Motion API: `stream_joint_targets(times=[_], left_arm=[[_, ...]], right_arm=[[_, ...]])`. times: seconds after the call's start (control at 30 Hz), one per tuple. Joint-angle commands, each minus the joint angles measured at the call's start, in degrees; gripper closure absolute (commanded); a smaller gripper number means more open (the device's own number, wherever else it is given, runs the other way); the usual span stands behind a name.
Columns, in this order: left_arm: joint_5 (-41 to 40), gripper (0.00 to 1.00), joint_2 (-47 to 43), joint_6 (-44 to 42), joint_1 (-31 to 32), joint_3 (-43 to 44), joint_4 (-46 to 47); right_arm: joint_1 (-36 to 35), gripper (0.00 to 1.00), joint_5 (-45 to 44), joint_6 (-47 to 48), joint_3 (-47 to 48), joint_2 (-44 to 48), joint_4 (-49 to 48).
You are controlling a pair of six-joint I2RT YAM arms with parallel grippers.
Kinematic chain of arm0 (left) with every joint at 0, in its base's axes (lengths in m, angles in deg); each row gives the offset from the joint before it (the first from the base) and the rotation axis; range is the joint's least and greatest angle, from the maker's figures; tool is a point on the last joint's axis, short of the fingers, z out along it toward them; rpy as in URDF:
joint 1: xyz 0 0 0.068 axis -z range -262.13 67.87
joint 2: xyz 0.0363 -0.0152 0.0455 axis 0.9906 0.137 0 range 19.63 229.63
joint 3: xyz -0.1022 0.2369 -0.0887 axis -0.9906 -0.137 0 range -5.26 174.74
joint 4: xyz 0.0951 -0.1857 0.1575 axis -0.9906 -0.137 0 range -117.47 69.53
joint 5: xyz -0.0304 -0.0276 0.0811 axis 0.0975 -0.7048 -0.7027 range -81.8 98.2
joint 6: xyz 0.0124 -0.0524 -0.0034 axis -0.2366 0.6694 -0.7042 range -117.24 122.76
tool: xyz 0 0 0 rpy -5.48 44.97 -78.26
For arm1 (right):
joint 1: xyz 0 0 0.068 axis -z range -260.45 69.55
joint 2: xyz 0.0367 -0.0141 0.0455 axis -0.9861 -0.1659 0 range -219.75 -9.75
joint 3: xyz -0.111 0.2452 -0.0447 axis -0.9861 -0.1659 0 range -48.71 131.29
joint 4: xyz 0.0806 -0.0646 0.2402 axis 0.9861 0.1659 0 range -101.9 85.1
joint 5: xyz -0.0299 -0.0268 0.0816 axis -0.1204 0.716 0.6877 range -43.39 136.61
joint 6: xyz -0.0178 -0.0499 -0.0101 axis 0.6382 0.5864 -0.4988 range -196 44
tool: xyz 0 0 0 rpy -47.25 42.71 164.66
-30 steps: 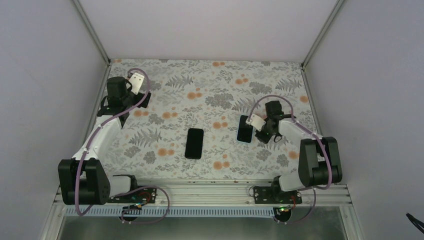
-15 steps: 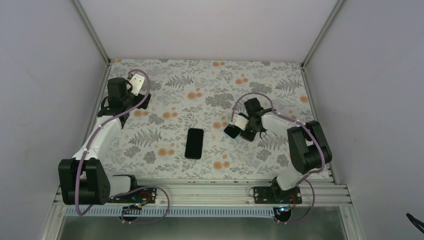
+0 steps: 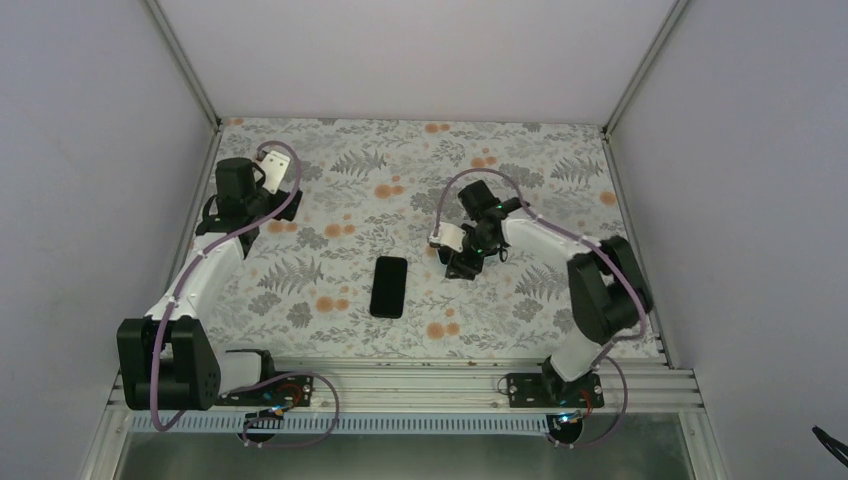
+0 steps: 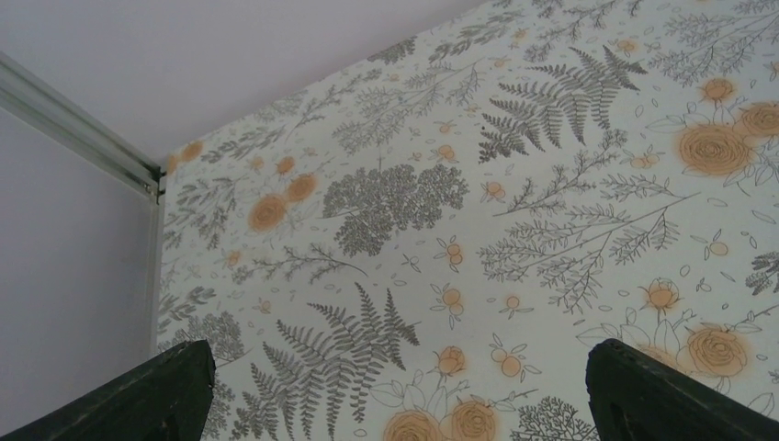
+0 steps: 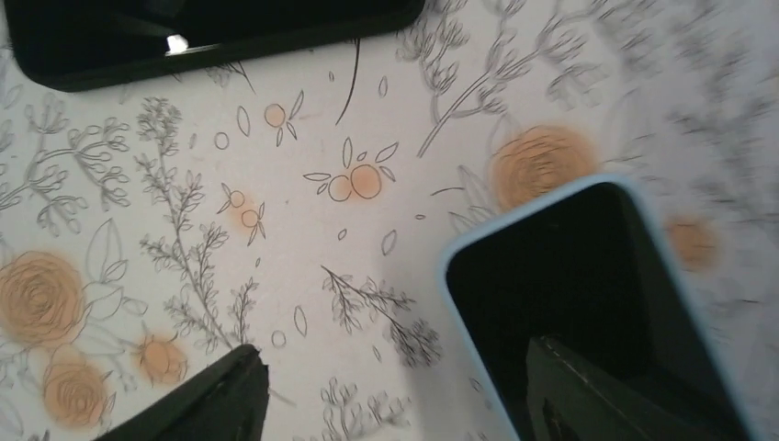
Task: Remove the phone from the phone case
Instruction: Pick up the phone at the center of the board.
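Note:
A bare black phone (image 3: 388, 286) lies flat near the middle of the table; its lower edge runs along the top of the right wrist view (image 5: 211, 37). The phone case (image 5: 588, 276), black inside with a light blue rim, sits apart from the phone, to its right. My right gripper (image 5: 404, 395) is open just above the mat. One finger (image 5: 634, 395) lies over the case's inside, and the case's rim runs between the jaws. From above, the right gripper (image 3: 462, 258) covers most of the case. My left gripper (image 4: 404, 404) hangs open and empty at the far left (image 3: 272, 165).
The floral mat (image 3: 330, 220) covers the whole table. White walls and aluminium posts (image 3: 185, 60) close it in on three sides. The arm bases and rail (image 3: 420, 385) run along the near edge.
My right arm swung left across the table with the case, ending close to the phone. Its jaws then opened from shut. The left arm and the phone stayed still.

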Motion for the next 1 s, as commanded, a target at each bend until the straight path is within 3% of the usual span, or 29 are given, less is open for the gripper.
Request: stream_joint_targets(times=[0.0,0.1,0.17,0.27,0.37,0.47,0.63,0.97], left_arm=[[0.7,0.00,-1.5,-0.7,-0.2,-1.9,0.7],[1.4,0.00,-1.7,-0.4,-0.1,-2.2,1.0],[-0.6,0.00,-1.8,0.6,-0.2,-2.3,2.0],[-3.0,0.00,-1.8,0.9,-0.1,-2.3,2.9],[-3.3,0.00,-2.2,0.8,-0.2,-2.7,3.1],[-3.3,0.00,-2.6,0.8,-0.2,-3.3,3.4],[-3.9,0.00,-2.6,0.4,-0.2,-4.4,4.0],[-3.9,0.00,-1.7,0.3,-0.2,-4.9,4.8]], right_arm=[[2.1,0.28,-1.1,8.1,0.8,7.5,4.0],[5.7,0.16,-0.8,19.4,-1.2,8.9,4.8],[7.4,0.11,-3.3,22.0,-1.6,8.6,1.3],[10.7,0.00,-0.5,28.7,4.1,3.9,5.7],[13.2,0.00,3.1,36.9,9.1,-1.2,9.4],[13.4,0.00,2.1,39.1,11.4,-4.4,8.8],[13.5,0.00,-0.4,39.9,17.1,-11.4,12.7],[13.6,0.00,1.1,40.4,21.8,-16.5,16.2]])
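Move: The phone in its case lies crosswise about 6 cm ahead of the right hand, its middle roughly 1 cm to the right and 4 cm below the fingertips. The loose black phone lies some 20 cm to the right hand's left and about 4 cm back, also on the board. From the left hand, the cased phone is roughly 51 cm to the right, 8 cm back and 19 cm lower. Up first by about 4.5 cm, the right hand then swings forward 8 cm and to its right 6 cm, sinking again to slightly below where it began. It turns some 20 degrees counter-clockwise while its partly open fingers spread fully, coming over the right-hand part of the cased phone with one finger beyond each long edge, not seen to touch. ##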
